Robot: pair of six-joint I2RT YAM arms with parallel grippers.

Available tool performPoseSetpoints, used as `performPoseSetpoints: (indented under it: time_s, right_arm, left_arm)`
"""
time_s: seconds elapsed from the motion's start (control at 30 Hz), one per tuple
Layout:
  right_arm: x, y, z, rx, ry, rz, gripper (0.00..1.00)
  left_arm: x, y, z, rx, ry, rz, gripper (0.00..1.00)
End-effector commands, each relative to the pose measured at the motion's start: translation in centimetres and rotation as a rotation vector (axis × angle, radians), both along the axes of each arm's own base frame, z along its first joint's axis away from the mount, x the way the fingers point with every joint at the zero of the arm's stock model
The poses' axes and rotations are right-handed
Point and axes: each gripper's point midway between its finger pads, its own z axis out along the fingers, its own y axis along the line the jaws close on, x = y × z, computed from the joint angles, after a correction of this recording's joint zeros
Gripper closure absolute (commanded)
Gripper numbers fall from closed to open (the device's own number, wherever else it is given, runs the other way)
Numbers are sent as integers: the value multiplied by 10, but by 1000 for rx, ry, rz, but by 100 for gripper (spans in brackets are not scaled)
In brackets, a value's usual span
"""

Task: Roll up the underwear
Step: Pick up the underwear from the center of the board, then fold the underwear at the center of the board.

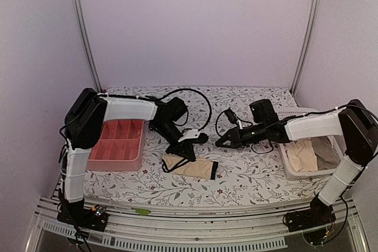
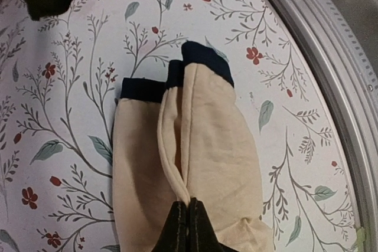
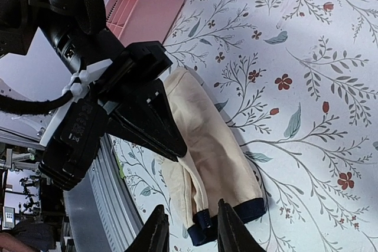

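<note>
One beige underwear [image 1: 192, 168] with black trim lies folded lengthwise on the flowered table cloth, between the two arms. My left gripper [image 2: 189, 208] is shut on a fold of cloth near the underwear's [image 2: 207, 140] middle; the trimmed end points away from it. In the top view the left gripper [image 1: 186, 153] sits near the garment's middle. My right gripper [image 3: 192, 231] is open, its fingers hovering short of the black-trimmed end of the underwear [image 3: 209, 140] without touching it. In the top view the right gripper [image 1: 220, 143] hovers just above and right of the garment.
A pink divided tray [image 1: 118, 144] stands at the left behind the left arm. A white basket [image 1: 288, 169] at the right holds more beige garments [image 1: 304, 154]. The metal rail [image 2: 331, 57] of the table's near edge runs close to the underwear.
</note>
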Motion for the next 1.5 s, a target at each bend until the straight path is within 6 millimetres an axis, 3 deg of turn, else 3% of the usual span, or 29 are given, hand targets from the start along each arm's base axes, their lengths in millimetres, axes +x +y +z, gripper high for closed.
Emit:
performPoseSetpoints:
  time_s: [0.0, 0.6, 1.03, 1.17, 1.27, 1.33, 1.47]
  right_arm:
    - [4, 5, -2, 13, 36, 11, 71]
    - [6, 5, -33, -52, 153, -16, 75]
    - [-3, 5, -32, -37, 210, -15, 90]
    - [-4, 9, -28, -30, 218, -9, 92]
    - [-6, 15, -23, -30, 221, 7, 92]
    - [-10, 21, -19, -35, 217, 25, 92]
    - [-26, 36, -16, -55, 201, 88, 92]
  left_arm:
    - [8, 7, -7, 28, 12, -6, 100]
    - [28, 3, -18, 51, 3, 5, 100]
    - [43, -5, -26, 73, 5, 57, 100]
    - [52, -7, -20, 76, 15, 118, 85]
    - [64, -3, -3, 60, 43, 197, 71]
    - [70, 5, 15, 35, 61, 247, 60]
    - [78, 37, 47, -11, 51, 344, 55]
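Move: The left gripper already pinches the underwear's raised near flap. The underwear's far edge, where the flap goes, lies about 3 cm ahead and 3 cm below; its navy waistband end lies roughly 9 cm to the right and 2 cm back, and the pink organizer's middle some 30 cm to the left and 8 cm ahead. From the right gripper that waistband end lies about 4 cm back, 2 cm to the left and 9 cm down. Bring the left gripper, still pinching the flap, forward and down about 3 cm each way towards the underwear's far edge, then open the fingers nearly halfway, let go, and continue forward while rising slightly, turning counter-clockwise. Meanwhile lower the right gripper some 3.5 cm towards the waistband end, narrow its fingers almost shut, tip it down about 10 degrees, and finish by easing left and up. ##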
